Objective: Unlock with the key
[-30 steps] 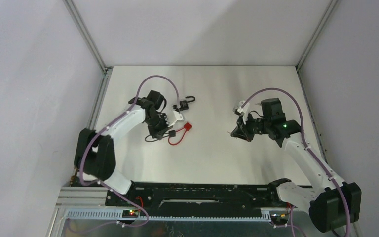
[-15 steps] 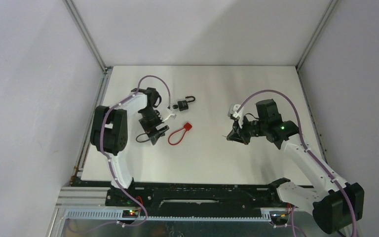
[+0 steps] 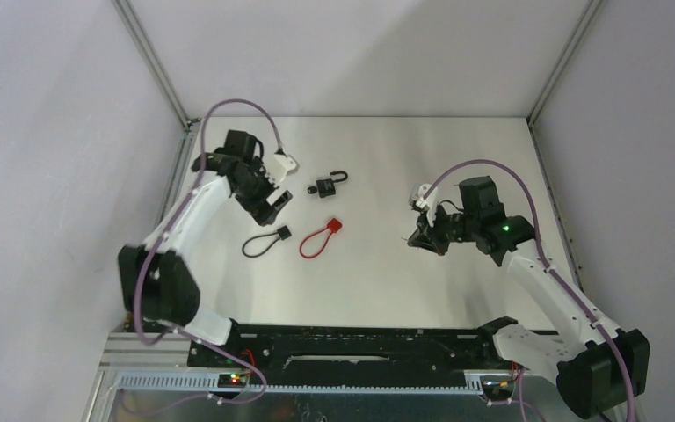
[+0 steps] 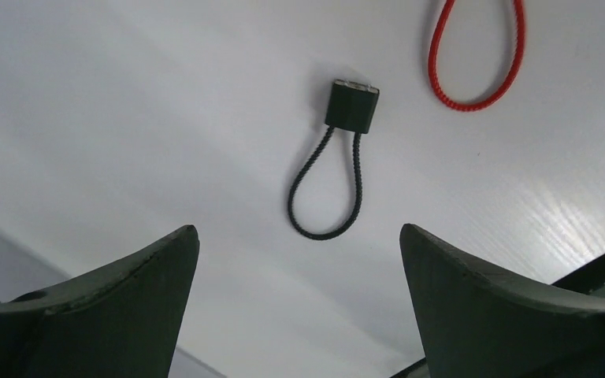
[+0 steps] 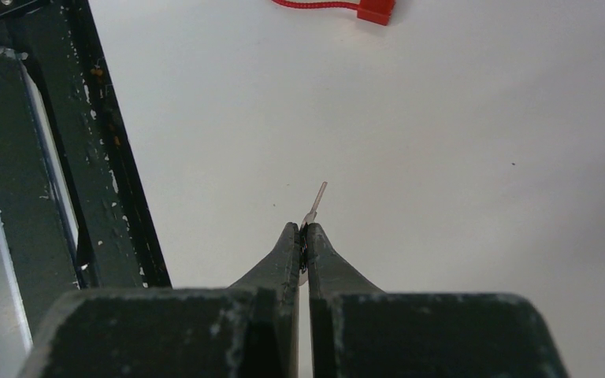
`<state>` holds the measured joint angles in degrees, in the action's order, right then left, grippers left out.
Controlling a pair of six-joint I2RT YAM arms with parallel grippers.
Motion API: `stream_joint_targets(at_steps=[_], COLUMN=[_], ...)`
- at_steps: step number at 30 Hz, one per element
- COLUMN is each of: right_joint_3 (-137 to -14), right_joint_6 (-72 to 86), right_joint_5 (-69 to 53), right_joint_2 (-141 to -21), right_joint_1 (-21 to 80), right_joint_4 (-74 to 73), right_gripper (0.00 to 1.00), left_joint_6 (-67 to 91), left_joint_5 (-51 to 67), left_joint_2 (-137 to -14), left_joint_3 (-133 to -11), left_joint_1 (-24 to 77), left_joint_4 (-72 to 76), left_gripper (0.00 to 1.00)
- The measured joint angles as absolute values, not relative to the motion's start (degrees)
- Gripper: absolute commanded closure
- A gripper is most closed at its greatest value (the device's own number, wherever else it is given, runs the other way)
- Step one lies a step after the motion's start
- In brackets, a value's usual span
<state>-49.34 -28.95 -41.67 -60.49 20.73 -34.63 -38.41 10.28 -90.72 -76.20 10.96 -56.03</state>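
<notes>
A small black padlock [image 3: 325, 186] lies on the white table, its shackle [image 3: 340, 176] swung open. My left gripper [image 3: 279, 185] hovers just left of it, open and empty. In the left wrist view the left gripper [image 4: 298, 231] has both jaws spread wide above a black cord loop [image 4: 327, 185]. My right gripper [image 3: 419, 238] hangs at mid right, well apart from the padlock. It is shut on a thin metal key [image 5: 315, 199], whose blade sticks out past the right gripper [image 5: 301, 230] and points left.
A black cord loop [image 3: 263, 242] and a red cord loop [image 3: 317, 237] lie side by side in front of the padlock. The red loop [image 4: 476, 59] and its red tag [image 5: 376, 11] also show in the wrist views. A dark frame rail [image 5: 87, 157] runs along the table's near edge.
My left gripper has opened and let go of the black cord loop, which now lies on the table. The left arm has swung back and left. My right arm has barely moved.
</notes>
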Motion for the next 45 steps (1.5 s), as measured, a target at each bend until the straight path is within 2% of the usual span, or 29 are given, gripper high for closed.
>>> stream_joint_targets(at_steps=[9, 13, 14, 17, 23, 26, 30, 37, 45], right_joint_3=[-51.33, -53.04, -53.28, -53.52, -53.54, -53.54, -53.54, -53.54, -53.52], right_joint_6=[-29.74, -30.7, -30.7, -30.63, -30.37, -30.2, -30.22, -30.44, -30.59], right_joint_5=[-40.21, -40.38, -40.88, -42.89, -48.45, -49.89, -51.18, -52.34, -52.86], right_joint_2=[-55.94, -54.08, -53.87, -53.82, -55.53, -57.43, -59.51, -60.2, -60.23], right_joint_1=[19.86, 19.7, 19.62, 19.16, 17.43, 16.58, 15.2, 13.43, 12.23], right_joint_4=[-35.51, -35.94, -35.94, -36.01, -36.32, -36.38, -36.8, -37.71, -38.59], right_gripper=[1.0, 1.0, 1.0, 1.0, 1.0, 1.0, 1.0, 1.0, 1.0], left_joint_6=[-28.58, -22.02, -21.37, -19.51, -16.29, -15.92, -15.03, -13.89, -11.92], left_joint_5=[6.2, -1.83, -2.85, -1.69, 9.04, 10.63, 11.25, 9.58, 6.76], left_joint_2=[-66.15, -54.46, -52.07, -50.48, -60.58, -68.99, -84.33, -106.83, -112.18], left_joint_3=[-76.16, -67.31, -64.77, -60.2, -59.18, -60.6, -67.79, -80.4, -81.23], left_joint_1=[11.99, 12.08, 12.03, 12.03, 13.13, 17.65, 24.49, 30.06, 34.15], left_joint_4=[-52.47, -44.25, -43.38, -41.8, -40.64, -40.8, -40.93, -40.32, -37.04], left_gripper=[0.0, 0.01, 0.04, 0.06, 0.07, 0.04, 0.04, 0.17, 0.32])
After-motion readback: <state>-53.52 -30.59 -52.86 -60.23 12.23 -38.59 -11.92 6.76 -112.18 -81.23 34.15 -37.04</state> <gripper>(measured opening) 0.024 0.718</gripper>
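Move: The red cable lock's body lies about 18 cm to the right of the left hand, some 2 cm farther out and 11 cm below it. The black cable lock's body is about 5 cm to that hand's right and 1 cm ahead, also 11 cm down; the black padlock stands about 15 cm right and 12 cm ahead, 10 cm below. From the right hand, the red body lies about 18 cm left, 13 cm ahead and 15 cm below. The empty left hand climbs about 15 cm off the black cable lock, drawing back a little and tipping its fingers outwards, then swings right and sinks steeply to the red lock, ending some 18 cm right of and 9 cm below its start, fingers pointing down again and narrowing from wide open to about three quarters, one on either side of the red body with no touch to be seen. The right hand keeps its grip on the key, rising about 5 cm and settling back a little, with a slight roll. ##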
